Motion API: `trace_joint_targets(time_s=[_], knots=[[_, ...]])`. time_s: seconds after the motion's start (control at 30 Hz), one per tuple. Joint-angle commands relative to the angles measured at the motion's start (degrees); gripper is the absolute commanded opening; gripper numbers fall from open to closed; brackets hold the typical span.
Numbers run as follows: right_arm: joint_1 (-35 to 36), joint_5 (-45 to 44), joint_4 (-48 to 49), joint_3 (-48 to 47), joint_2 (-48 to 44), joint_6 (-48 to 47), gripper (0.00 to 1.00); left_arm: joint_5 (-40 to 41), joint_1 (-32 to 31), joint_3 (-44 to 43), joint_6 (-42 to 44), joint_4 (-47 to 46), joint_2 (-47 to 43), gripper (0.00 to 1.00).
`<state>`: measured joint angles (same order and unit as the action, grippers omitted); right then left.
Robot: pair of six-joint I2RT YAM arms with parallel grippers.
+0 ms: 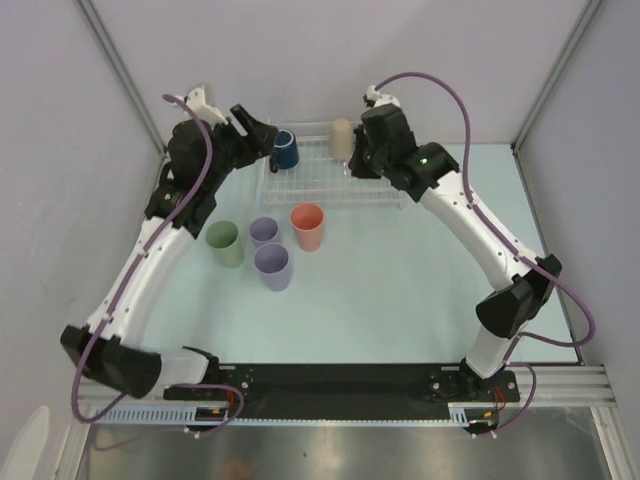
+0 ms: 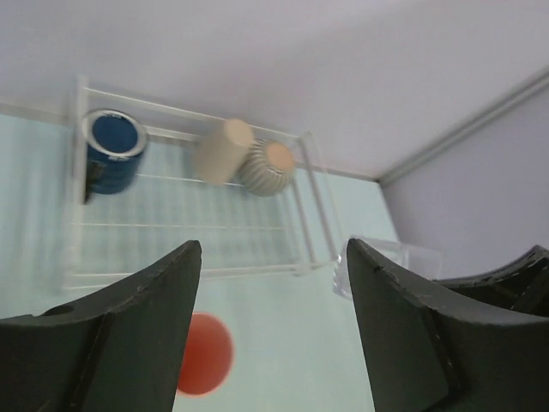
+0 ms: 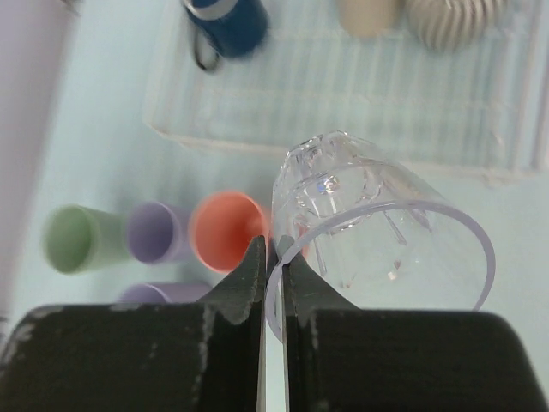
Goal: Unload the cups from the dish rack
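The white wire dish rack [image 1: 330,182] holds a navy mug [image 1: 286,150], a tan cup [image 1: 341,137] and a ribbed beige mug [image 2: 266,167]. My right gripper [image 3: 274,251] is shut on the rim of a clear cup [image 3: 377,227], held above the table at the rack's near edge. My left gripper [image 2: 274,253] hangs open and empty over the rack's left end, next to the navy mug [image 2: 113,150]. On the table in front of the rack stand a salmon cup [image 1: 308,226], a pale green cup [image 1: 225,243] and two lavender cups [image 1: 264,232] [image 1: 272,267].
Pale walls close in the table on the left, back and right. Both arm bases sit on a black rail [image 1: 330,378] at the near edge. The right arm [image 1: 480,235] curves along the right side.
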<state>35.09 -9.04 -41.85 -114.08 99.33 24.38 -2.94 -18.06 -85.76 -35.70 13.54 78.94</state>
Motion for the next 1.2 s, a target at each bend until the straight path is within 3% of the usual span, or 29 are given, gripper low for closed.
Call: trace_joint_targets(time_s=[0.0, 0.2, 0.43, 0.9, 1.17], knots=[[5.24, -18.79, -12.02, 3.5, 0.08, -2.5, 0.0, 21.9, -4.16, 7.52, 12.92, 8.43, -8.95, 0.74], [7.09, -19.0, -13.09, 10.54, -2.21, 1.72, 0.0, 27.98, -6.37, 14.47, 13.99, 12.12, -19.15, 0.74], [7.1, -13.73, -6.33, 18.89, -2.13, 3.04, 0.0, 27.37, -6.98, 17.11, 12.68, 13.88, -24.08, 0.74], [5.69, -7.05, -5.35, 16.35, 9.21, 2.51, 0.0, 25.79, -6.98, 20.54, 9.78, 16.25, -29.1, 0.75], [2.97, -3.01, -7.11, 10.03, 16.33, 1.2, 0.0, 26.23, -6.98, 20.98, 8.81, 17.4, -29.37, 0.74]])
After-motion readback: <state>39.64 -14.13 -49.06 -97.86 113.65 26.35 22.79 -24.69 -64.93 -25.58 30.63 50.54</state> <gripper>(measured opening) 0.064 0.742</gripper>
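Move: Below the right hand, which already pinches the clear cup by its rim, the free table spot in front of the rack lies some 34 cm down, 3 cm back and 2 cm to the right. The orange cup stands about 9 cm left and 2 cm back, the near purple cup 17 cm left and 11 cm back; the rack's middle is roughly 18 cm ahead and 3 cm left. From the left hand the spot lies about 17 cm right, 4 cm back and 38 cm down. Lowering the clear cup by about 24 cm, the right hand first also draws back from the rack, then eases slightly forward again, coming down right of the orange cup; its fingers tip some 30 degrees further down and keep their rim pinch. The empty left hand withdraws back and left, sinking a little, rolling its left side up and turning counter-clockwise, fingers open. ##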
